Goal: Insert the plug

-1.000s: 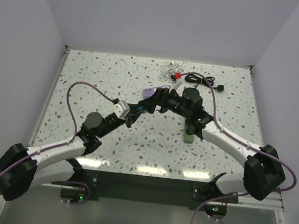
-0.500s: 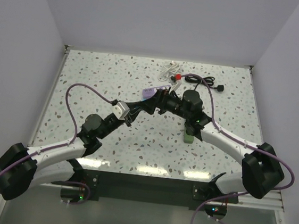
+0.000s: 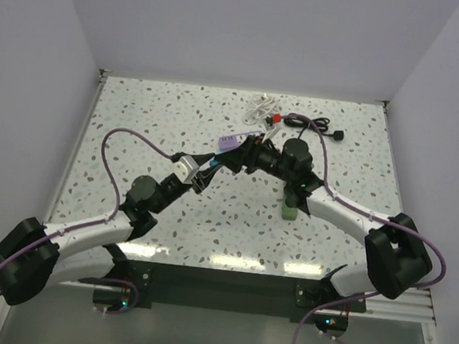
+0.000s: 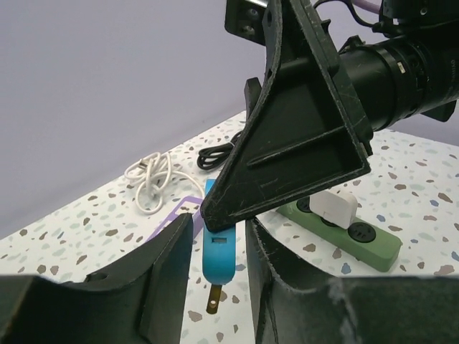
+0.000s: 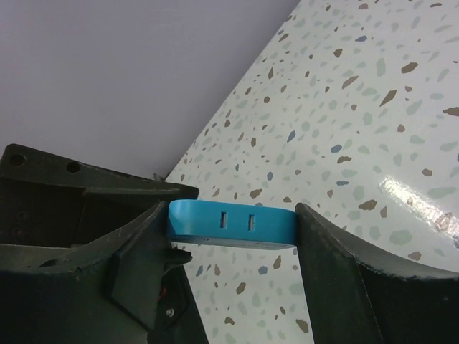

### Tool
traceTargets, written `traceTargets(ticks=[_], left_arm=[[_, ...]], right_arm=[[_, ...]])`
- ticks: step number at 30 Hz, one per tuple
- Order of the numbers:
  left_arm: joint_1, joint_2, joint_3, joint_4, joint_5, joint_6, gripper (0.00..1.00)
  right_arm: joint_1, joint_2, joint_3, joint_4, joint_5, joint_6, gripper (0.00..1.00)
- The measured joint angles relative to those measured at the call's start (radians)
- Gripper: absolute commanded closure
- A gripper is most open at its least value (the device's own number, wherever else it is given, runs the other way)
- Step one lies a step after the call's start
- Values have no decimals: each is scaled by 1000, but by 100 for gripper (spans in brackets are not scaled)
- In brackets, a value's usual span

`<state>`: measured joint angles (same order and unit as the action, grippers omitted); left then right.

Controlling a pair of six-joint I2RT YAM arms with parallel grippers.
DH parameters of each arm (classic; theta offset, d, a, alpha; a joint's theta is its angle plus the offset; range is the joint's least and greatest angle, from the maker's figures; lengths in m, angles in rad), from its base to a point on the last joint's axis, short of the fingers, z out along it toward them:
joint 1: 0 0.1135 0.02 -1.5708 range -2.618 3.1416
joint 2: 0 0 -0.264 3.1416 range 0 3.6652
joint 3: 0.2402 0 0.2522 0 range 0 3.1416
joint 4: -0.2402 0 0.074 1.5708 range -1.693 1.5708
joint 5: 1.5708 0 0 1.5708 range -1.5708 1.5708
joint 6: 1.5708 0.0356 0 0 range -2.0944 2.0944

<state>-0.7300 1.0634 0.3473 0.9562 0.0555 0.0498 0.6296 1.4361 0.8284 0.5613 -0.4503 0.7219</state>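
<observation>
The blue plug [image 4: 215, 247] hangs above the table with its metal prongs [image 4: 213, 299] pointing down. My right gripper [image 5: 233, 229] is shut on it, and both fingers [image 5: 344, 265] press its two ends. My left gripper [image 4: 217, 228] stands open around the same plug, with a narrow gap on each side. In the top view the two grippers meet mid-table, left [image 3: 210, 170] and right [image 3: 235, 158], and only a sliver of the plug [image 3: 214, 163] shows. The green power strip [image 4: 358, 240] lies beyond, with a white adapter [image 4: 336, 206] plugged into it.
A coiled white cable [image 4: 150, 179] and a purple card [image 3: 229, 142] lie behind the grippers. A black cable [image 3: 317, 124] and a small red piece [image 3: 274, 116] sit at the back. The green strip [image 3: 291, 205] lies under the right forearm. White walls enclose three sides.
The right jaws have closed onto the blue plug, while the left jaws, shut on it before, have parted slightly. Both arms stay nearly where they were.
</observation>
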Motion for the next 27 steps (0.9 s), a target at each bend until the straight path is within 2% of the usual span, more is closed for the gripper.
traceTargets(ticks=[2, 9, 15, 17, 23, 27], left_arm=[[0, 3, 0, 0, -10, -2, 47], [0, 40, 0, -6, -47, -1, 39], [13, 124, 25, -15, -80, 14, 18], [42, 174, 57, -33, -77, 10, 13], [175, 323, 206, -135, -12, -88, 5], [216, 362, 224, -180, 31, -147, 1]], right_arm=[[-23, 20, -2, 11, -10, 0, 100], [-152, 76, 6, 39, -11, -21, 100], [-178, 135, 115, 1, 73, -179, 100], [-176, 171, 172, -17, 117, -245, 100], [-174, 326, 298, -70, 261, -419, 100], [-174, 420, 350, -135, 341, -515, 100]])
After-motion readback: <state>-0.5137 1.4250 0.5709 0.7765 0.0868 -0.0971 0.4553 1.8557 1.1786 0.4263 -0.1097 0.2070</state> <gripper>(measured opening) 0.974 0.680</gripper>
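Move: My right hand holds the blue plug. The purple strip lies about 23 cm ahead of that hand, 6 cm to its right and 20 cm below. The coiled white cord sits roughly 15 cm beyond the strip and 6 cm farther right. The green strip is some 10 cm ahead of my right hand, 24 cm to its right. From my left hand, its fingers already loosening around the plug, the purple strip is about 25 cm ahead, 6 cm right, 20 cm below. I keep the blue plug pinched in my right hand and sweep it about 19 cm forward and 7 cm right towards the purple strip, sinking steeply only at the end, while the wrist swings clockwise and tips the fingers down. My left hand opens wide, clear of the plug, then goes some 10 cm forward and 8 cm down towards the strip, tipping down about 20 degrees. ##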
